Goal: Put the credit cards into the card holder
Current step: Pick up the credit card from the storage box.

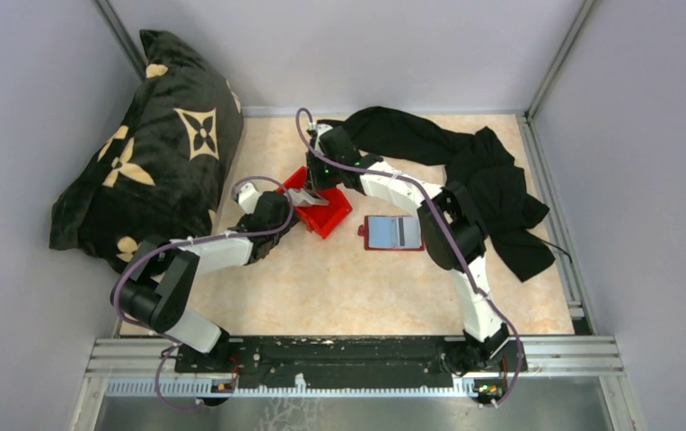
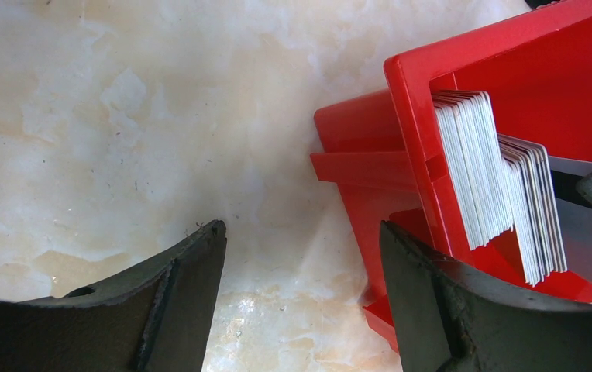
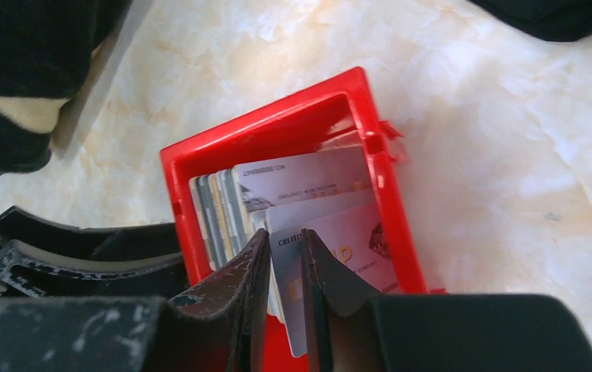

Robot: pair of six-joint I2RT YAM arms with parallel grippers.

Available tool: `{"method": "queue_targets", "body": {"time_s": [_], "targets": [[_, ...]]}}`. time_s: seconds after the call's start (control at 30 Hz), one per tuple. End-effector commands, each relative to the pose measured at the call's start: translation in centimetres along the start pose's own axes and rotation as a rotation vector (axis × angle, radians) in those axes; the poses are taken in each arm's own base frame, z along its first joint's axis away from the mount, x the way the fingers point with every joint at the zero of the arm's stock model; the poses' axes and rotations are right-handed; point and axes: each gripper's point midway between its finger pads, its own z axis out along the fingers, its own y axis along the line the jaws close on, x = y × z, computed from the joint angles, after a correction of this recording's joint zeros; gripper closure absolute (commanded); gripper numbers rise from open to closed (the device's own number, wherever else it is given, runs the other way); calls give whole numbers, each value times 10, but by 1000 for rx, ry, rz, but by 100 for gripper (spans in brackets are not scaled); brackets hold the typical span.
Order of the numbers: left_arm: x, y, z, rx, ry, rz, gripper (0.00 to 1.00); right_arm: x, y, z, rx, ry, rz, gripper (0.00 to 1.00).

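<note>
Several pale credit cards [image 3: 301, 178] stand on edge in a bright red plastic bin [image 3: 277, 132]; the left wrist view shows them as two stacks [image 2: 471, 163]. My right gripper [image 3: 285, 240] reaches down into the bin, its jaws narrow but open, with one card [image 3: 332, 263] standing slantwise in the gap. My left gripper [image 2: 301, 232] is wide open beside the bin [image 2: 510, 70], one finger against its outer wall, holding nothing. The dark red card holder [image 1: 393, 233] lies open on the table to the right of the bin [image 1: 330, 215], pale pockets up.
A black patterned pillow [image 1: 155, 153] leans at the back left. A black cloth [image 1: 474, 171] is heaped at the back right, reaching down past the card holder. Grey walls and metal rails enclose the marbled table [image 1: 339, 287].
</note>
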Motion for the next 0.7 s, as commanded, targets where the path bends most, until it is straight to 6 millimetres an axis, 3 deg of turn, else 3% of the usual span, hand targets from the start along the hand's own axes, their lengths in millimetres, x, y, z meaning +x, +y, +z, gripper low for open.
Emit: {"method": "queue_targets", "body": {"time_s": [0.0, 0.23, 0.43, 0.67], "targets": [[-5, -11, 2, 28, -5, -6, 21, -37, 0, -36, 101, -100, -72, 82], [-9, -10, 1, 27, -17, 13, 21, -48, -10, -48, 213, -140, -142, 87], [-20, -14, 3, 16, -43, 44, 20, -60, -11, -59, 253, -175, -169, 97], [-24, 0, -10, -12, -54, 36, 20, -78, -3, -80, 267, -234, -198, 100]]}}
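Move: The credit card to be taken leans in the storage box right at the right fingertips, its middle some 3 cm below and 1 cm to the right, with the gripper a little open at its upper edge. The rest of the card pile lies about 4 cm to that hand's left, 2 cm back and 4 cm down. The open card holder is roughly 19 cm right, 10 cm back and 11 cm below. From the left hand the credit card is about 6 cm ahead, 9 cm right and 4 cm up. The credit card at the front of the pile is drawn off it by the right hand, which goes about 4.5 cm to the right and some 2 cm forward while rising 3 cm, away from the pile. On the way the fingers shut from a small gap, pinching the card by its edge, and the wrist rolls and tips up by roughly 20 degrees, turning slightly clockwise. ##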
